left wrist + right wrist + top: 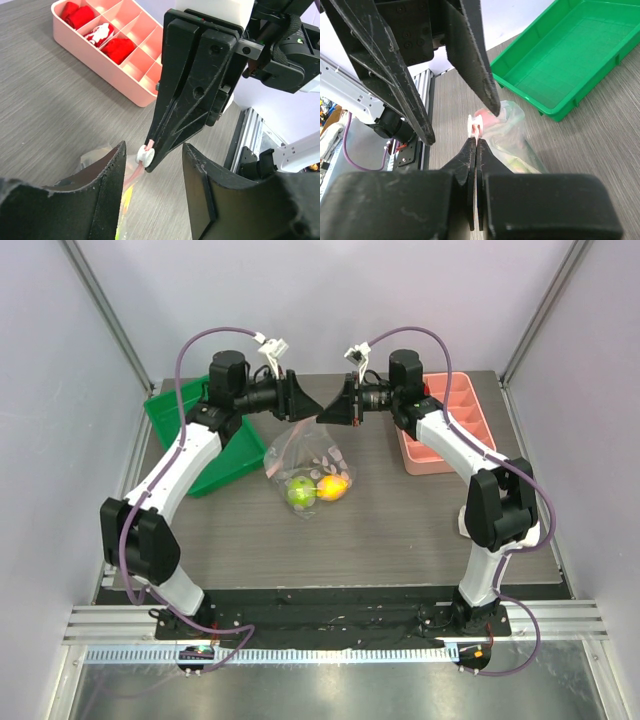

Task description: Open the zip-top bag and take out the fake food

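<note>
The zip-top bag hangs from its pink zip strip between the two grippers, its bottom on the table. The lime green fruit and the yellow-orange fruit lie inside at the bottom. My right gripper is shut on the end of the pink strip, just behind the white slider. It also shows in the top view. My left gripper is open, its fingers on either side of the slider, not touching it. It faces the right gripper in the top view.
A green tray stands at the back left and shows in the right wrist view. A pink divided tray at the back right holds red and red-and-white folded cloth items. Grey walls stand behind and at both sides.
</note>
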`<state>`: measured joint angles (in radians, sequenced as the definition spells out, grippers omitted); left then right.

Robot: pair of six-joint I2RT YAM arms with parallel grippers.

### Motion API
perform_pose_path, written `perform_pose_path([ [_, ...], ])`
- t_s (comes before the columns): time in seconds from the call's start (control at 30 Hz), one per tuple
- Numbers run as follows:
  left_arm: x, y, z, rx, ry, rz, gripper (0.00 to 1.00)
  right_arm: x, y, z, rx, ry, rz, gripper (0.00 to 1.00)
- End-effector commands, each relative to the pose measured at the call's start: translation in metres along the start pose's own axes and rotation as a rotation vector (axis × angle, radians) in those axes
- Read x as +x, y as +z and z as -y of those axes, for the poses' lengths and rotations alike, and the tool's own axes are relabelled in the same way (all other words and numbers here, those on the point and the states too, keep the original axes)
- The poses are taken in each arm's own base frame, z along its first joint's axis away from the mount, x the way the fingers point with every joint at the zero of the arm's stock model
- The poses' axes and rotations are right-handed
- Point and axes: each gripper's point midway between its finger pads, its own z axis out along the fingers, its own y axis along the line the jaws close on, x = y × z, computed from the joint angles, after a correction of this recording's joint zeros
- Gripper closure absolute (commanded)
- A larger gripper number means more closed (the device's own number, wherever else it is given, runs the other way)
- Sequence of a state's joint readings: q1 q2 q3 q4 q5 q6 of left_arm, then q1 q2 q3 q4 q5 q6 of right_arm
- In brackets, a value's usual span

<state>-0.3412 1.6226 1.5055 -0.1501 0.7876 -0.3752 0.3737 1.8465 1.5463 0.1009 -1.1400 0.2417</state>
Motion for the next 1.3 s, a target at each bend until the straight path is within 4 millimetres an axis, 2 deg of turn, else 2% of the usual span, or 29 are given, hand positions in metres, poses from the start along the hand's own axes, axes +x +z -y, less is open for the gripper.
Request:
perform_pose_path([
  [0.0, -0.001, 0.003, -0.001, 0.006, 0.042, 0.018, 0.5, -0.023, 0.001, -0.02, -0.035, -0.083, 0.025, 0.98],
  [0.1, 0.001, 0.003, -0.001, 0.007, 0.042, 0.012, 0.49, -0.023, 0.001, -0.021, -0.033, -0.086, 0.026, 0.98],
  [0.23, 0.002, 0.0, 0.004, 0.023, 0.048, 0.011, 0.66, -0.023, 0.001, -0.018, -0.022, -0.082, 0.028, 0.98],
  [0.47, 0.0, -0.004, 0.006, 0.015, 0.061, 0.016, 0.8, -0.022, 0.002, -0.012, 0.003, -0.067, 0.03, 0.98],
  [0.7, 0.0, -0.01, 0.009, 0.003, 0.074, 0.013, 1.0, -0.027, 0.0, -0.002, 0.074, -0.055, 0.053, 0.98],
  [0.8, -0.001, -0.013, 0.006, -0.037, 0.07, 0.014, 1.0, -0.03, -0.001, 0.004, 0.118, -0.024, 0.088, 0.98],
  [0.83, -0.002, -0.014, 0.0, -0.077, 0.066, 0.021, 1.0, -0.038, -0.002, 0.005, 0.127, -0.041, 0.119, 0.98],
  [0.97, 0.004, -0.024, -0.012, -0.191, 0.003, 0.031, 1.0, -0.047, -0.021, 0.031, 0.239, 0.055, 0.204, 0.99],
  [1.0, 0.013, -0.026, -0.015, -0.209, -0.026, 0.012, 1.0, -0.051, -0.026, 0.04, 0.279, 0.078, 0.228, 0.99],
  [1.03, 0.012, -0.032, -0.011, -0.226, -0.031, 0.02, 1.0, -0.054, -0.036, 0.048, 0.308, 0.085, 0.25, 0.99],
  [1.07, 0.012, -0.037, -0.016, -0.275, -0.049, 0.034, 1.0, -0.054, -0.039, 0.055, 0.325, 0.1, 0.263, 0.99],
  [1.2, 0.023, -0.056, -0.015, -0.349, -0.08, 0.04, 1.0, -0.06, -0.055, 0.074, 0.388, 0.13, 0.317, 0.99],
  [1.23, 0.036, -0.059, -0.017, -0.37, -0.103, 0.015, 1.0, -0.061, -0.057, 0.076, 0.399, 0.131, 0.318, 0.99],
  [1.27, 0.036, -0.067, -0.012, -0.383, -0.106, 0.027, 1.0, -0.063, -0.061, 0.079, 0.413, 0.129, 0.323, 0.98],
])
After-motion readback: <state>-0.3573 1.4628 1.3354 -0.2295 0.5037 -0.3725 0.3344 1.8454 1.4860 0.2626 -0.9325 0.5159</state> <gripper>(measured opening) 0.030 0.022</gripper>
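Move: Just ahead of the left fingertips, the bag's white zip slider lies about 1 cm to the right and 2 cm below, level fore and aft. It sits at the tips of the shut right fingers, about 2 cm left of that hand's point and level otherwise. From the left hand, the green fruit in the hanging bag is roughly 20 cm below, 4 cm left and 5 cm back; the orange fruit is equally low and far back, but 3 cm right. Sinking about 1.5 cm, the half-open left hand shuts its fingers on the slider end of the zip beside the right fingertips. Both hands then draw apart: the left goes some 3.5 cm left and a little down, turning about 15 degrees counter-clockwise, while the right, still pinching the bag's edge, goes about 4 cm forward and slightly right, turning about 15 degrees clockwise with its tips a little lower. ##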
